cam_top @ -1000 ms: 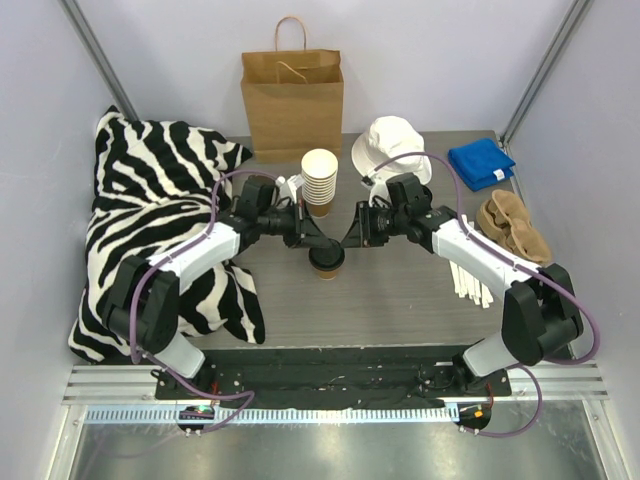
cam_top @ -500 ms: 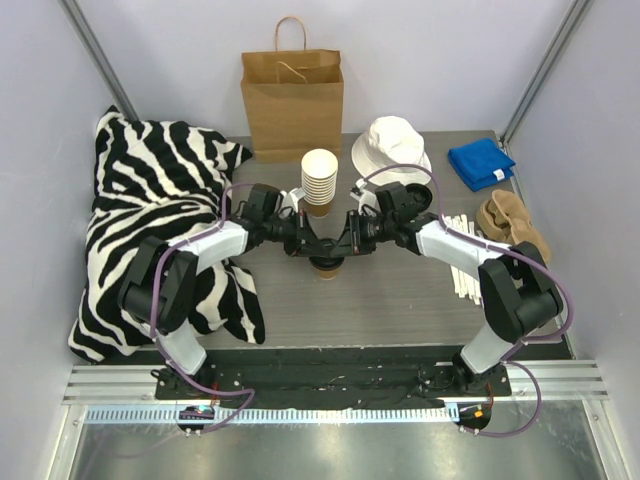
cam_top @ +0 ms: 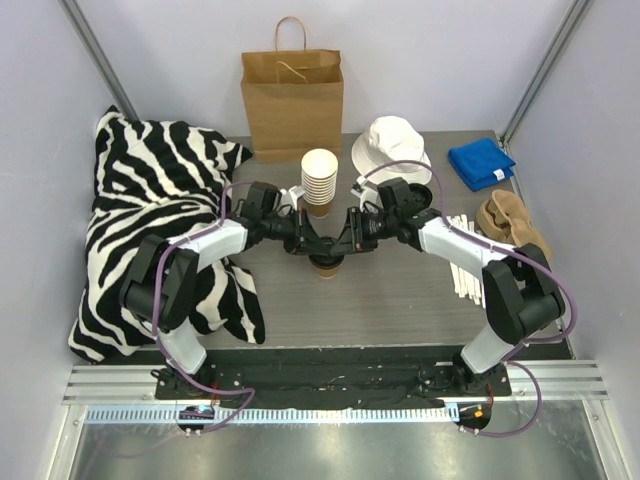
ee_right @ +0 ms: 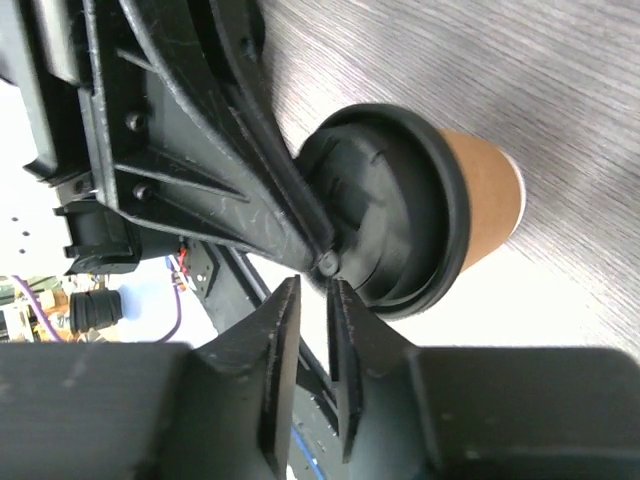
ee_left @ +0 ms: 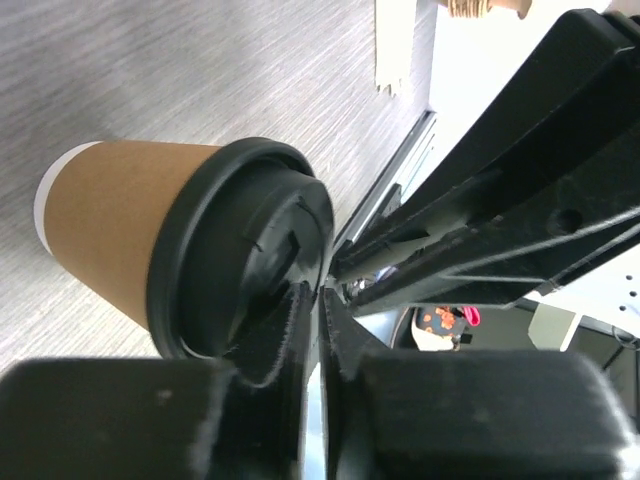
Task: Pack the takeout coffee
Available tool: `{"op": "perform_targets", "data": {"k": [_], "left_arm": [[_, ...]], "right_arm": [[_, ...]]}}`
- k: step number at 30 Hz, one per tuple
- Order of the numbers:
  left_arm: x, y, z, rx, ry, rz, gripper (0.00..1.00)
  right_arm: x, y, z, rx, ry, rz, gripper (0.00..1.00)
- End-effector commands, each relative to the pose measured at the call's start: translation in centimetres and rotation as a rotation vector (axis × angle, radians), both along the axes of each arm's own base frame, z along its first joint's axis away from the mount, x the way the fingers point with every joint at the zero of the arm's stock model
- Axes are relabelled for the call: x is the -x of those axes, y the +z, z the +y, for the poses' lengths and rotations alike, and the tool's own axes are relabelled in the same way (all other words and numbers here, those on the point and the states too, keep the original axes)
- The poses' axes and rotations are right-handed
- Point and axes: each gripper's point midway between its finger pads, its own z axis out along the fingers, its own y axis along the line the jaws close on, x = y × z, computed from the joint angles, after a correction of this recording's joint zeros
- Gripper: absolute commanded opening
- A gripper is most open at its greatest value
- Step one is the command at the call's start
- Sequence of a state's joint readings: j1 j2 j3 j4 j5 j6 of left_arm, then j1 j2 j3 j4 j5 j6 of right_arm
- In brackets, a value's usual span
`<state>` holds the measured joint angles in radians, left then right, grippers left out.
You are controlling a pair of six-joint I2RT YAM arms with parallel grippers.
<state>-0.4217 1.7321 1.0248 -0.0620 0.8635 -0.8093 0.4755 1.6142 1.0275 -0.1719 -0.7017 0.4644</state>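
Observation:
The takeout coffee, a kraft-brown cup with a black lid, stands upright mid-table. Both grippers meet just above its lid. My left gripper comes in from the left, my right gripper from the right, tips almost touching. In the left wrist view the lid lies against the outer side of one finger, and the left gripper is shut with only a slit and nothing in it. In the right wrist view the right gripper stands narrowly open and empty beside the lid.
A brown paper bag stands at the back, with a stack of lidless cups in front of it. A white hat, blue cloth, brown pulp carrier and white sticks lie right. A zebra blanket fills the left.
Over the last second both grippers came down a little and now meet over the cup's lid. The cup stays where it was.

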Motion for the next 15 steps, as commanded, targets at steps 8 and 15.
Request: {"op": "perform_targets", "data": {"k": [8, 15], "left_arm": [[-1.0, 10.4, 1.0, 0.107, 0.074, -0.222, 0.51], [-3.0, 12.5, 6.0, 0.057, 0.234, -0.325, 0.86]], "right_arm": [[-0.5, 8.8, -1.2, -0.022, 0.009, -0.263, 0.69], [-0.5, 3.5, -3.0, 0.212, -0.012, -0.358, 0.85]]}}
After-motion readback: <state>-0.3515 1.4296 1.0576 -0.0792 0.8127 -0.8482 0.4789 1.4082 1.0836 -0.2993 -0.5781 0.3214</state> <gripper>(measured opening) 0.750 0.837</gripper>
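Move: The lidded coffee cup stands right under both sets of fingertips, which are at the top of its black lid: its middle lies about 2 cm right of the left hand point and 2 cm left of the right one, some 6 cm below each. From the left hand, the cup stack is about 16 cm ahead and 1 cm right. From the right hand, the spare lids lie about 14 cm ahead and 19 cm right, the white hat some 25 cm ahead and 13 cm right. Both hands come free of the black lid and rise together, the left about 11 cm and still climbing, easing some 2 cm left near the end, the right about 7 cm, levelling off as it drifts a little right. Each starts nearly shut and spreads its fingers wide on the way up, while the wrists roll about 15 degrees with their far side rising, leaving the cup untouched below and between them. ##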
